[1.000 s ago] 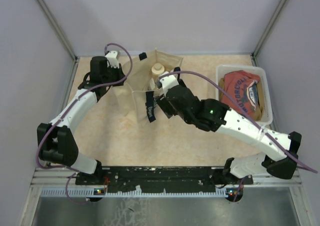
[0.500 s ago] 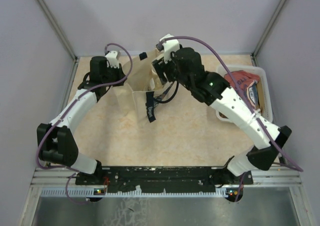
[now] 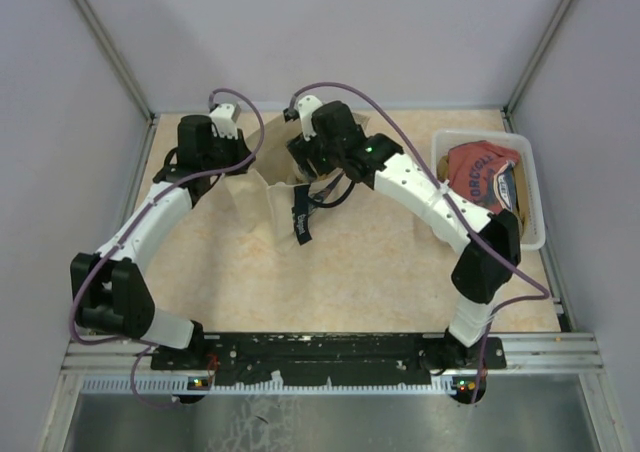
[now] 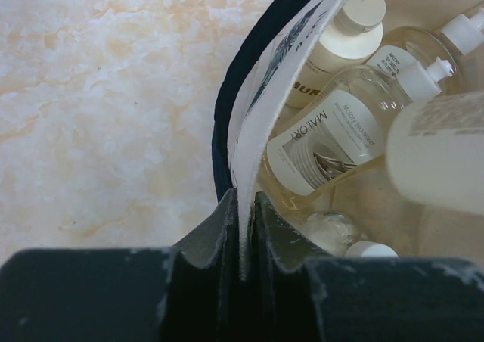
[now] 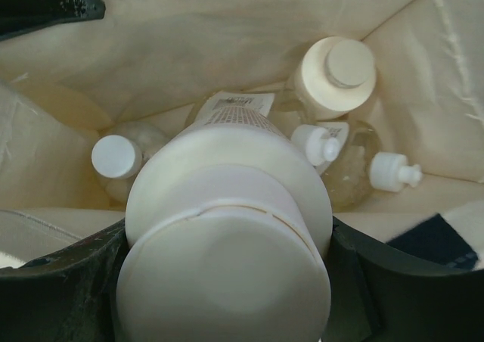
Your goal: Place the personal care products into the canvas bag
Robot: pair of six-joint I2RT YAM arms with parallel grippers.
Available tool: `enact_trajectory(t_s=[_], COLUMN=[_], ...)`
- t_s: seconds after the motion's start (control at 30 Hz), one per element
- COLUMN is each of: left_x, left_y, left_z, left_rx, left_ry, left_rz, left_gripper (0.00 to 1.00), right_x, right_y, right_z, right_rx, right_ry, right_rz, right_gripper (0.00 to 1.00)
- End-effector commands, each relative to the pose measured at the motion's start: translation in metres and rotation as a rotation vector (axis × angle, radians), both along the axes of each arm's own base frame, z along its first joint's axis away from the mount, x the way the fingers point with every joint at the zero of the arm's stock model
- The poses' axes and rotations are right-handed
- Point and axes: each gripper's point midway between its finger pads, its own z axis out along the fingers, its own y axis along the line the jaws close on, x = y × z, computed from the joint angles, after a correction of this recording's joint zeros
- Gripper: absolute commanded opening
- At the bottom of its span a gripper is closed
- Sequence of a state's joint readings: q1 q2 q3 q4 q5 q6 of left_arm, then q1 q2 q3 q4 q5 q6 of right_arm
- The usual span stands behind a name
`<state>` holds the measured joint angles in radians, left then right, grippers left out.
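Note:
The canvas bag stands open at the table's back middle, dark strap hanging in front. My left gripper is shut on the bag's rim cloth, pinched between its jaws. My right gripper hangs over the bag's mouth, shut on a cream-white bottle, cap toward the camera. Inside the bag lie a cream bottle, two clear pump bottles and a small round clear bottle with white cap.
A white plastic tub holding a red shirt stands at the back right. The right arm's upper link stretches from the bag toward the tub. Walls close the table at the back and both sides.
The right arm swung from in front of the bag up and back, then left, and now hangs over the bag's mouth with the cream-white bottle. The left arm has not moved.

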<state>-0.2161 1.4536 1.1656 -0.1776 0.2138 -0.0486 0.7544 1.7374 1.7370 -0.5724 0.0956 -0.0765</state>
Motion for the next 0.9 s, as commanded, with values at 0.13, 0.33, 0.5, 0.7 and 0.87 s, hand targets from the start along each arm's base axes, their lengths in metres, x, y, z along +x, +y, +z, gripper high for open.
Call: enact_trajectory(t_s=[0.13, 0.33, 0.5, 0.7, 0.87], left_x=[-0.001, 0.0, -0.001, -0.001, -0.001], left_y=[0.0, -0.001, -0.001, -0.002, -0.002], left_z=[0.015, 0.015, 0.015, 0.015, 0.014], left_rx=[-0.018, -0.021, -0.022, -0.022, -0.023], left_ry=[-0.05, -0.05, -0.049, -0.048, -0.046], left_rz=[-0.009, -0.01, -0.013, -0.017, -0.02], left_gripper=[0.0, 0.0, 0.0, 0.0, 0.0], right_x=[0.008, 0.0, 0.012, 0.029, 0.045], right_y=[0.027, 0.036, 0.038, 0.037, 0.026], right_z=[0.061, 0.054, 0.031, 0.009, -0.007], right_rx=[0.166, 0.191, 0.134, 0.077, 0.0], right_ry=[-0.067, -0.006, 0.026, 0.036, 0.041], right_rz=[0.042, 0.077, 0.039, -0.017, -0.104], right_gripper=[0.02, 0.02, 0.02, 0.02, 0.01])
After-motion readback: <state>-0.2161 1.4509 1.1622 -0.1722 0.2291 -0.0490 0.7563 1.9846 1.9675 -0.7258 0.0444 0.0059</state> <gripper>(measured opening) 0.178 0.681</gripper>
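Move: The right hand already holds a white bottle over the open canvas bag; the free spot on the bag's floor lies about 3 cm ahead of it, 4 cm left and 18 cm down. Around that spot, some 15 cm below the hand, stand the white MURR bottle 8 cm ahead and 1 cm right, and the small clear bottle 2 cm ahead and 6 cm left. From the left hand the spot is about 3 cm ahead, 9 cm right and 14 cm down. Left hand still pinching the rim, the right lowers its bottle some 5 cm into the bag, drifting left. ##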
